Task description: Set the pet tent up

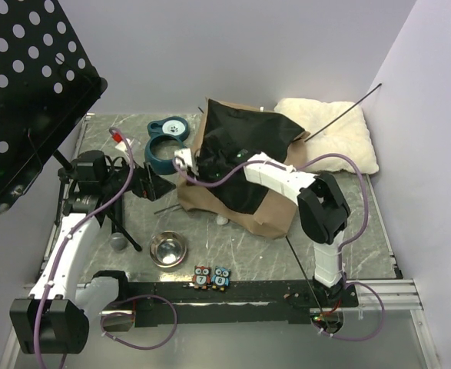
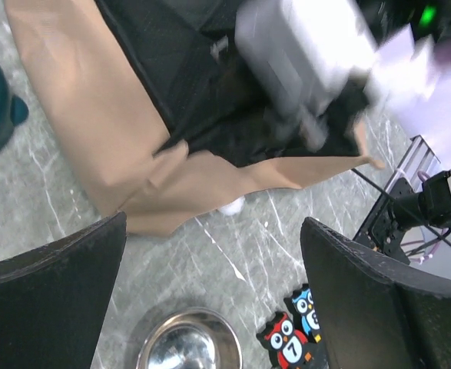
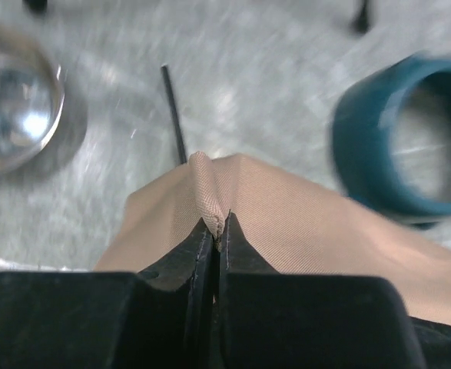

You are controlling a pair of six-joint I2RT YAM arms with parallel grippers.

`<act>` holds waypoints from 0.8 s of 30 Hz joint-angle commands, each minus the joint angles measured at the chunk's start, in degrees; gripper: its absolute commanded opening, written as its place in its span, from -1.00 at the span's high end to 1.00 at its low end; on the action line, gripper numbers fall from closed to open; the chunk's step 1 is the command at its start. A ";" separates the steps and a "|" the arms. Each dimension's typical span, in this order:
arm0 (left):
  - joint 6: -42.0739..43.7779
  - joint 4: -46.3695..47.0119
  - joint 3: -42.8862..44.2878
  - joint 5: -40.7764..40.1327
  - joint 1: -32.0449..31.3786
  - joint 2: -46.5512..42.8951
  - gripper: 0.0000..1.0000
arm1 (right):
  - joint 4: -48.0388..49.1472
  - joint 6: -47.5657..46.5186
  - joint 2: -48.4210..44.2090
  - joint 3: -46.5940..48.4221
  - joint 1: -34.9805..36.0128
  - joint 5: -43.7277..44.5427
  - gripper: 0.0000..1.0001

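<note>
The pet tent (image 1: 275,219) lies collapsed in the middle of the table, tan fabric crumpled around a black panel (image 1: 240,146). My right gripper (image 1: 185,163) is at its left edge. In the right wrist view the right gripper (image 3: 216,227) is shut on a raised fold of the tan fabric (image 3: 286,223). A thin black pole (image 3: 173,115) lies on the table just beyond the fold. My left gripper (image 2: 213,231) hangs open above bare table, short of the tent's near edge (image 2: 94,131) and a white pom-pom (image 2: 231,206). Another pole (image 1: 340,115) slants over the cushion.
A blue bowl stand (image 1: 167,146) sits left of the tent, and a white fluffy cushion (image 1: 329,131) lies at the back right. A metal bowl (image 1: 169,250) and two owl number pieces (image 1: 211,277) lie near the front. A black perforated stand (image 1: 25,84) overhangs the left side.
</note>
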 commanded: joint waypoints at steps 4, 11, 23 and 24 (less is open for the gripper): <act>-1.50 9.06 6.42 3.01 0.20 -2.95 -0.99 | -2.03 8.28 -9.54 10.86 -5.08 -5.50 1.00; -8.08 18.01 23.64 2.58 0.20 -2.16 -0.99 | -7.05 9.86 -15.43 16.32 -10.88 -7.61 1.00; -20.04 39.03 16.64 -3.39 0.20 -11.02 -0.99 | -4.69 18.47 -22.64 22.65 -21.16 -11.82 1.00; -20.74 39.73 15.67 -3.83 0.20 -11.64 -0.99 | -4.07 19.52 -23.26 22.65 -21.95 -12.18 1.00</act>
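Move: The right hand already pinches the tan edge at the tent's near-left corner; the tent's middle lies about 17 cm to its right, 6 ahead and 10 below. The teal ring is some 11 cm ahead of this hand and 4 to its left, the metal bowl about 17 back and 3 left, both roughly 13 below. From the open left hand, the tent's middle is about 22 cm right, 9 ahead and 18 below. The right hand hauls its pinched tent edge about 28 cm up, 13 right; the open left rises likewise. ##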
